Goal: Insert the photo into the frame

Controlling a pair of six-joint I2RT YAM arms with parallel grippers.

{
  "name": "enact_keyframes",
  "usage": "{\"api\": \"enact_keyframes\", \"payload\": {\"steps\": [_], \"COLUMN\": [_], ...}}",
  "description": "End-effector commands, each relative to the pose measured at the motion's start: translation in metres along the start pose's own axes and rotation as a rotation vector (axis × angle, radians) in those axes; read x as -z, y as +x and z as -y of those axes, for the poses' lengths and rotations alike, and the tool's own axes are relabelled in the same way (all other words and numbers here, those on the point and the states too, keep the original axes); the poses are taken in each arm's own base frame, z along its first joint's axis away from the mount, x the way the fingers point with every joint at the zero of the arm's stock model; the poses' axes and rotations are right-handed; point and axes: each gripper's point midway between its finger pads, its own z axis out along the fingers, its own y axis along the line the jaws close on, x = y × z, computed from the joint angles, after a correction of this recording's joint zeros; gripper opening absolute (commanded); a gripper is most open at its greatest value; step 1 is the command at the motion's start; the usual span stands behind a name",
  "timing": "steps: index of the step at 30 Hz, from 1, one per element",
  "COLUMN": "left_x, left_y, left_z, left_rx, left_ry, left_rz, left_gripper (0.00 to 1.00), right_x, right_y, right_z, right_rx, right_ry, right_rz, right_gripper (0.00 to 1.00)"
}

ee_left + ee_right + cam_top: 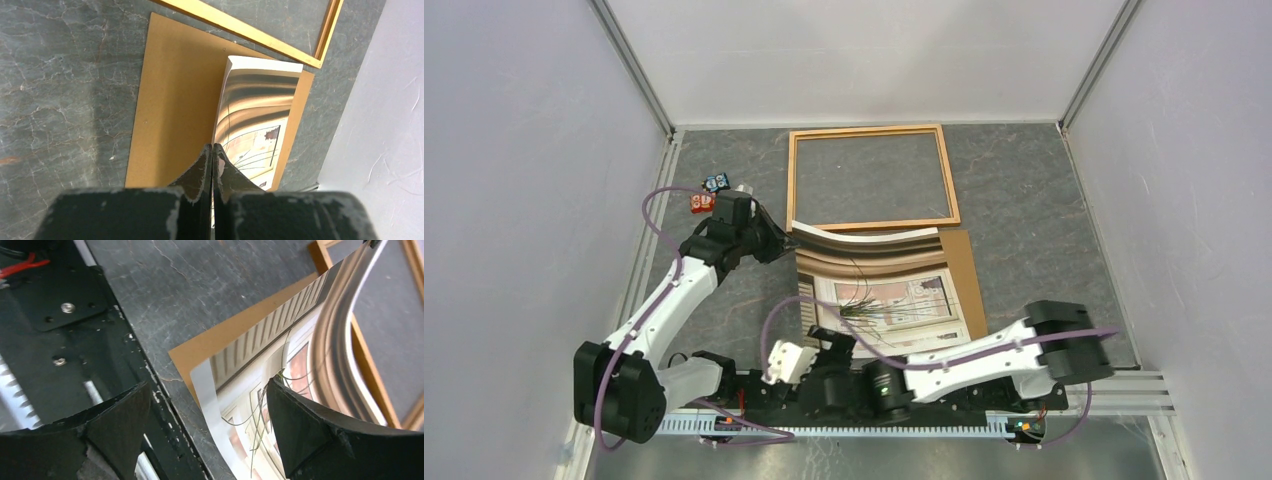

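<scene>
The photo (889, 298) lies picture side up on the brown fibreboard back (969, 280), and its far edge curls up off the board. My left gripper (780, 240) is shut on the photo's far left corner. In the left wrist view the pinched fingertips (213, 150) meet on the photo (257, 110), seen nearly edge-on above the board (175, 100). The empty wooden frame (864, 131) lies flat just beyond. My right gripper (814, 342) stands open at the photo's near left corner. In the right wrist view the white border of the photo (260, 370) runs between its spread fingers (305, 425).
Small red and blue objects (707, 197) sit just behind the left gripper. White enclosure walls close in on the left, right and back. A metal rail (854, 426) with the arm bases runs along the near edge. The frame's rail (375, 385) passes behind the curled photo.
</scene>
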Motion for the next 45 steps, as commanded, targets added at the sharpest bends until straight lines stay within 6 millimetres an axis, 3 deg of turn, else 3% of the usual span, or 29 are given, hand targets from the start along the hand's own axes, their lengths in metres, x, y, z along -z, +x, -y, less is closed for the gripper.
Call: {"api": "enact_keyframes", "payload": {"steps": [1,5,10,15,16,17,19,21,22,26,30,33,36,38,41,45], "left_x": [0.014,0.017,0.021,0.035,0.043,0.053,0.082,0.122,0.143,0.241,0.335,0.377,0.38,0.363,0.328,0.278], "left_y": [-0.009,-0.009,-0.009,-0.014,-0.019,-0.025,-0.043,-0.069,-0.08,-0.119,-0.13,-0.128,-0.125,-0.123,-0.121,-0.117], "left_z": [0.014,0.017,0.016,0.03,0.036,0.043,0.055,0.064,0.068,0.075,0.08,0.083,0.084,0.083,0.083,0.082], "left_rx": [0.03,0.034,0.041,0.008,-0.026,-0.059,-0.156,-0.227,-0.255,-0.319,-0.329,-0.332,-0.355,-0.382,-0.414,-0.453], "left_ry": [0.016,0.025,0.02,0.055,0.07,0.078,0.082,0.064,0.059,0.003,0.029,0.074,0.088,0.078,0.075,0.071], "left_rz": [0.039,0.036,0.047,0.054,0.073,0.102,0.196,0.353,0.433,0.758,1.026,1.137,1.141,1.1,1.012,0.889], "left_gripper": [0.02,0.02,0.02,0.02,0.03,0.15,0.63,0.91,0.99,1.0,1.0,1.0,1.0,1.0,1.0,1.0], "right_x": [-0.002,-0.003,-0.001,0.009,0.016,0.023,0.038,0.047,0.05,0.039,0.045,0.051,0.041,0.031,0.019,0.007], "right_y": [-0.006,-0.002,-0.006,-0.012,-0.016,-0.022,-0.037,-0.052,-0.058,-0.102,-0.186,-0.247,-0.261,-0.248,-0.202,-0.117], "right_z": [0.026,0.034,0.041,0.05,0.057,0.063,0.075,0.083,0.088,0.101,0.128,0.164,0.232,0.283,0.358,0.426], "right_rx": [0.088,0.112,0.106,0.072,0.057,0.042,0.022,0.001,0.002,-0.175,-0.325,-0.425,-0.522,-0.617,-0.74,-0.88], "right_ry": [0.318,0.459,0.526,0.547,0.561,0.569,0.562,0.524,0.496,0.265,0.068,-0.042,0.029,0.077,0.175,0.289], "right_rz": [-0.042,-0.059,-0.051,-0.037,-0.037,-0.033,-0.011,0.025,0.045,0.212,0.448,0.627,0.715,0.763,0.802,0.797], "right_gripper": [0.91,0.83,0.6,0.06,0.0,0.0,0.0,0.0,0.0,0.0,0.0,0.0,0.0,0.0,0.0,0.0]}}
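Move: The right hand hovers open by the photo's near left corner, which lies about 4 cm ahead and 1 cm to its right, roughly 2 cm lower; the photo's middle is some 15 cm ahead, 11 cm right and 8 cm below. The empty frame's middle is about 44 cm ahead, 10 cm right, 13 cm down. The left hand grips the raised left edge near its far corner; from there the near left corner is roughly 19 cm back and 5 cm right. The right fingers close on the photo's near left corner after easing about 3 cm forward and 2 cm right; then the left fingers open wide and let go. The right hand sweeps up and forward, nearly 30 cm each way, towards the frame, its left side rolling up some 60 degrees and its path veering right at the end. The left hand pulls off upwards, back and left, tilting up, then starts sinking back. ##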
